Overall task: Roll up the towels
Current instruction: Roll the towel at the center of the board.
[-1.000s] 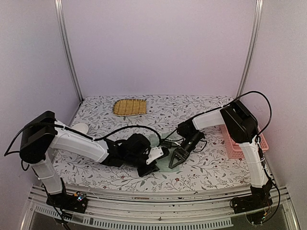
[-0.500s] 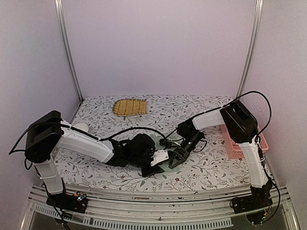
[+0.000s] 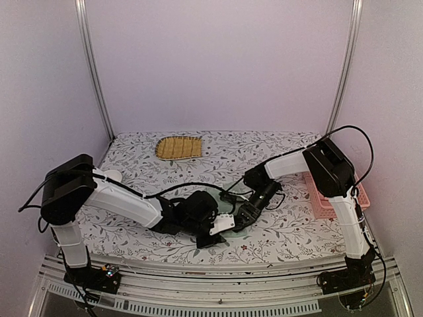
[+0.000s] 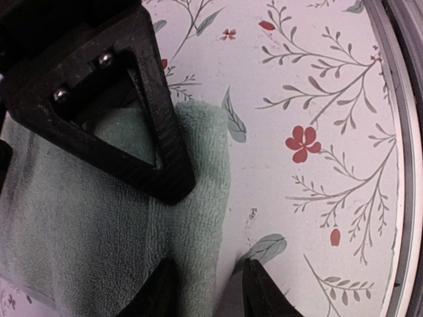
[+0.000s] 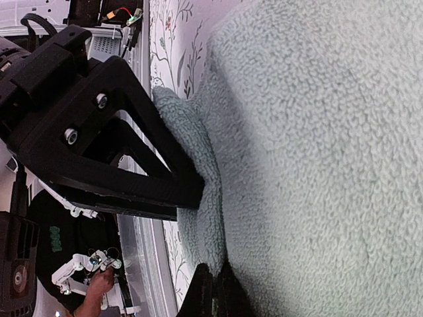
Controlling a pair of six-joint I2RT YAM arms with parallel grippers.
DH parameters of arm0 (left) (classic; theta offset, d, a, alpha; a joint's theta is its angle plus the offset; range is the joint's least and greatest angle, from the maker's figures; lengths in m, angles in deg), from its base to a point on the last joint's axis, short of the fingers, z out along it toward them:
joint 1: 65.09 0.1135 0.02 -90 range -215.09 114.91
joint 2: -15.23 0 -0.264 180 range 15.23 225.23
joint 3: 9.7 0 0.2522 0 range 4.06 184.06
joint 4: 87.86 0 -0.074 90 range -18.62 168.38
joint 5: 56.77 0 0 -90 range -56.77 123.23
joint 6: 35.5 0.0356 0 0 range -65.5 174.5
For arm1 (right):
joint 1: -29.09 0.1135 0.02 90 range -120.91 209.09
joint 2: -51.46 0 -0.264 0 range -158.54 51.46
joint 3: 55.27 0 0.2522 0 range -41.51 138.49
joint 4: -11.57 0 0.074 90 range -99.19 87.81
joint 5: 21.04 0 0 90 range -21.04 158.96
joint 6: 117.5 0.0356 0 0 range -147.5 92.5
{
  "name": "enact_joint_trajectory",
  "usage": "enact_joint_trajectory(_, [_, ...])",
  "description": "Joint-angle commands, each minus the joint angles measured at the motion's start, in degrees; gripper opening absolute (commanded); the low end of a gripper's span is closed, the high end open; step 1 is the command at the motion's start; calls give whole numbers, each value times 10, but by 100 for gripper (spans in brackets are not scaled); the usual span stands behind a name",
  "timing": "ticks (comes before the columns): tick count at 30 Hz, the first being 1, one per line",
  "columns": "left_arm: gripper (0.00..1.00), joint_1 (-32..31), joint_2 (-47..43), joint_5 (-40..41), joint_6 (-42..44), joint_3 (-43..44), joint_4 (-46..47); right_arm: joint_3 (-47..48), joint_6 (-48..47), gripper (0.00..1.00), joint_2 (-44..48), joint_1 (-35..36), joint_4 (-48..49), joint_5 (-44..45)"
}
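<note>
The pale sage green towel (image 4: 99, 251) lies flat on the floral tablecloth near the front centre; both grippers hide most of it in the top view, where only a strip of towel (image 3: 220, 196) shows. My left gripper (image 4: 210, 290) is open and straddles the towel's front edge, one finger on the cloth and one on the table. My right gripper (image 5: 215, 290) is shut, pinching a raised fold of the green towel (image 5: 317, 165). The two grippers meet tip to tip: left gripper (image 3: 221, 228), right gripper (image 3: 239, 216).
A yellow-brown woven mat (image 3: 178, 146) lies at the back. A pink latticed item (image 3: 325, 201) sits at the right edge, partly behind the right arm. A white rounded object (image 3: 111, 176) is at the left. The metal front rail (image 4: 403, 165) runs close by.
My left arm has stretched rightward, bringing its gripper up against the right gripper and covering more of the green towel. The right gripper has hardly moved.
</note>
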Motion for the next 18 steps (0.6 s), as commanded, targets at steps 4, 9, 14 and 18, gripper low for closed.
enact_joint_trajectory(4, [22, -23, 47, 92, 16, 17, -46, -16, -23, 5, -35, -6, -4, 61])
enact_joint_trajectory(9, [6, -25, 42, 59, 5, 26, -76, -4, -62, 20, 19, -7, -51, 45])
enact_joint_trajectory(14, [1, -27, 9, -4, -27, 42, -117, 27, -78, 34, 81, -26, -68, 44])
enact_joint_trajectory(18, [0, -27, -8, -58, -56, 55, -150, 39, -39, 35, 79, -36, -20, 85])
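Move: The towel's rolled near edge already runs between the left hand's parted fingers, practically at the hand point. The rest of the folded towel is centred about 8 cm ahead, 3 cm to the right and 1 cm lower; the table's front edge lies some 8 cm straight back. The right hand already has the same near edge shut in its fingertips, with the towel's main part about 6 cm ahead, 2 cm to its left. The left hand eases about 1 cm forward while its fingers close from a partly open gap and pinch the towel's rolled near edge, then draws that edge back by some 2 cm, staying low over the table. The right hand stays put at first, then opens its fingers to about a third, lets go of the edge beside the left gripper and lifts clear, rising about 4 cm with a late swing forward and a slight drift right, its fingertips levelling a little. ##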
